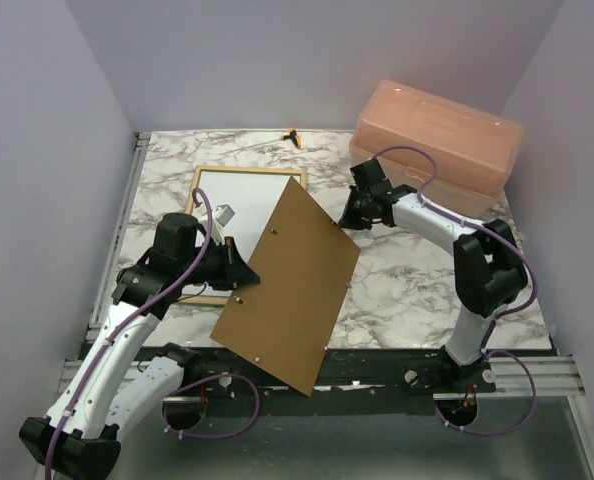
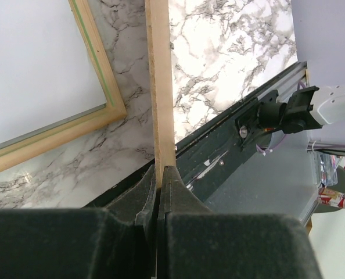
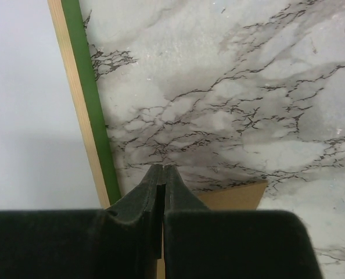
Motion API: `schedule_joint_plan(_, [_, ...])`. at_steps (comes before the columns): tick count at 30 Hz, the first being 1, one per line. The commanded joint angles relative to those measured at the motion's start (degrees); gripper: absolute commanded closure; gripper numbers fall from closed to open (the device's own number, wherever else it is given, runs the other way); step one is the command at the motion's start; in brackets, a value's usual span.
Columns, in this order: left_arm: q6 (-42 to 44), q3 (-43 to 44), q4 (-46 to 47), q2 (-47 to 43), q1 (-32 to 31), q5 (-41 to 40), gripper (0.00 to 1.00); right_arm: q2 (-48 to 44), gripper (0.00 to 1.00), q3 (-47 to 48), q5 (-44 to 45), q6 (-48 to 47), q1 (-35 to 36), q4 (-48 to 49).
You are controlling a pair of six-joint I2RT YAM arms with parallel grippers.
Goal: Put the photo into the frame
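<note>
The frame (image 1: 247, 169) lies flat at the back left of the table, its green-and-wood rail (image 3: 91, 104) close to my right gripper. Inside it rests the photo (image 1: 245, 200), white side up (image 2: 33, 64) (image 3: 21, 116). A stiff brown backing panel (image 1: 292, 290) hangs tilted above the table, partly covering the frame's near right corner. My left gripper (image 1: 239, 278) (image 2: 161, 170) is shut on the panel's left edge (image 2: 160, 87). My right gripper (image 1: 345, 222) (image 3: 162, 168) is shut on the panel's far right corner (image 3: 233, 196).
A translucent orange box (image 1: 442, 135) stands at the back right. A small yellow-and-black object (image 1: 293, 137) lies at the back edge. The dark front rail (image 1: 377, 365) runs under the panel's low corner. Walls close in the left and right sides.
</note>
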Motion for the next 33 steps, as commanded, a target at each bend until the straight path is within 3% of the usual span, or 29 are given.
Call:
schedule_joint_plan(1, [3.02, -0.47, 1.78, 0.0, -0.1, -3.01, 1.0, -3.06, 0.95, -3.02, 1.1, -0.11, 1.26, -4.55])
schedule_joint_plan(7, [-2.3, -2.04, 4.26, 0.71, -0.01, -4.66, 1.0, -9.54, 0.92, -6.95, 2.33, 0.0, -0.41, -5.2])
schedule_joint_plan(11, [-7.93, -4.55, 9.33, 0.7, 0.97, -4.34, 1.0, -17.38, 0.84, -15.9, -7.25, 1.92, -3.96, 0.3])
schedule_joint_plan(18, [-14.96, -6.82, 15.89, -1.39, 3.22, -3.66, 1.0, -31.67, 0.33, -34.02, -19.76, 5.74, -7.88, 10.55])
schedule_joint_plan(22, [-17.13, -5.38, 15.36, -4.37, 4.49, -5.5, 1.0, -37.78, 0.17, -42.78, -26.74, 7.78, -9.74, 15.44])
schedule_joint_plan(27, [-21.2, -4.81, 17.77, -7.89, 6.0, -4.04, 1.0, -43.49, 0.05, -53.13, -35.1, 14.88, -10.11, 30.81])
schedule_joint_plan(33, [-24.29, -4.73, 22.19, -9.91, 6.43, -0.38, 1.0, -39.49, 0.04, -61.03, -44.16, 26.9, -10.08, 59.36])
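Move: Out ahead of the left hand, which holds the brown backboard by its left edge, the frame's middle lies about 10 cm forward, 6 cm left and 20 cm down; the backboard's middle is some 8 cm right and 2 cm back of that hand, 5 cm lower. From the right hand, at the board's far edge, the middle of the board's right edge lies roughly 22 cm back and 2 cm left, 4 cm higher, and the frame about 28 cm left, 3 cm back and 7 cm down. Leaving the board's far edge, the right hand opens from nearly shut to wide and sweeps about 18 cm back, swinging right and partly returning left, while rolling some 40 degrees left side up, to bring its spread fingers up beside the board's right edge. The left hand keeps its pinch, moves about 4 cm forward towards the frame, dips, then rises to end 3 cm higher, turning the board counter-clockwise. ##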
